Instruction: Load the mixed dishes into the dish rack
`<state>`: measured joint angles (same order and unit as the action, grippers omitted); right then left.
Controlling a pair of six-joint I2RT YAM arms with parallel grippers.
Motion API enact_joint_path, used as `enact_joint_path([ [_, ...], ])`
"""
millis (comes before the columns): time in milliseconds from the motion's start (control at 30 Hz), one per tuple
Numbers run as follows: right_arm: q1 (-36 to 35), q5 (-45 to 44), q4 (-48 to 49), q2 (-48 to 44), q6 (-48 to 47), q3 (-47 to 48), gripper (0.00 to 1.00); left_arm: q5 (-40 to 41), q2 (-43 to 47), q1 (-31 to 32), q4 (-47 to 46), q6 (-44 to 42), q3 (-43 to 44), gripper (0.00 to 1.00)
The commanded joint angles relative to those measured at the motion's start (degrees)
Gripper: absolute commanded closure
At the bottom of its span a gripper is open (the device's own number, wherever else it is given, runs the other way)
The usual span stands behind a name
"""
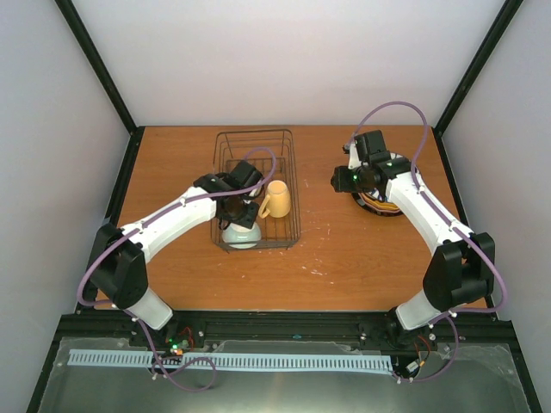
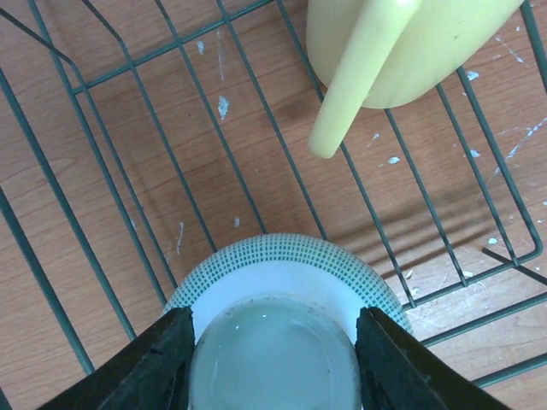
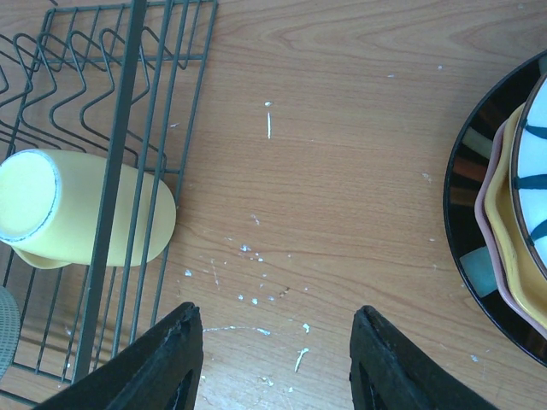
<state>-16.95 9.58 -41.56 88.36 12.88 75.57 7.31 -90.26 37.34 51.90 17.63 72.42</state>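
The dark wire dish rack (image 1: 294,176) stands at the table's middle. The yellow mug (image 1: 275,200) stands upside down inside it, also in the left wrist view (image 2: 402,51) and right wrist view (image 3: 77,209). The pale blue-green small bowl (image 2: 282,265) sits upside down at the rack's near end (image 1: 242,236). My left gripper (image 2: 273,320) is over it (image 1: 236,213), fingers touching both sides of its foot ring. The stacked plates (image 1: 380,205) lie right of the rack: dark-rimmed (image 3: 466,213), pink (image 3: 491,256), orange-yellow (image 3: 515,248), white striped (image 3: 534,196). My right gripper (image 3: 275,316) is open and empty above bare table, left of the stack (image 1: 343,179).
The rack's upright divider wires (image 3: 77,47) fill its far half. The rack's wires (image 2: 171,47) run under and around the bowl. White flecks mark the wooden table (image 3: 342,128). Black frame posts and pale walls close in the table on three sides.
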Motion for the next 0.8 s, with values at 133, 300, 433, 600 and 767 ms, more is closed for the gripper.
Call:
enact_joint_path([
  [133, 0.4, -0.5, 0.1, -1.3, -0.1, -0.5, 0.52, 3.2, -1.4, 1.0, 4.9, -2.0, 4.2, 0.99],
  [300, 0.4, -0.7, 0.1, -1.5, -0.2, -0.5, 0.52, 3.2, -1.2, 0.9, 4.5, -2.0, 4.8, 0.99],
  [433, 0.4, -0.7, 0.0, -1.4, -0.3, -0.6, 0.53, 2.3, -1.1, 1.0, 3.4, -1.5, 2.7, 0.99],
  [600, 0.4, -0.9, 0.0, -1.4, -0.4, -0.6, 0.53, 2.3, -0.2, 0.9, 3.6, -1.0, 2.2, 0.99],
  [767, 0.4, -1.5, 0.5, -2.0, -0.4, -0.9, 0.52, 7.5, 2.0, 0.9, 2.6, -1.1, 2.7, 0.99],
])
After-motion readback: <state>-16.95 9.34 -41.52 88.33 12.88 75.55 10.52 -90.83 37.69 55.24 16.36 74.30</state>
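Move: The left fingers hold the upside-down green bowl by its foot, its middle about 3 cm below the hand point. The yellow mug stands some 9 cm ahead and 10 cm right of that hand, 5 cm lower; the rack's near rim is 5 cm back and 4 cm right. From the right hand the bowl lies roughly 27 cm left, 11 cm back and 9 cm lower. The left hand drifts barely 1 cm left while its half-open fingers snap shut, losing the bowl's foot between them. ##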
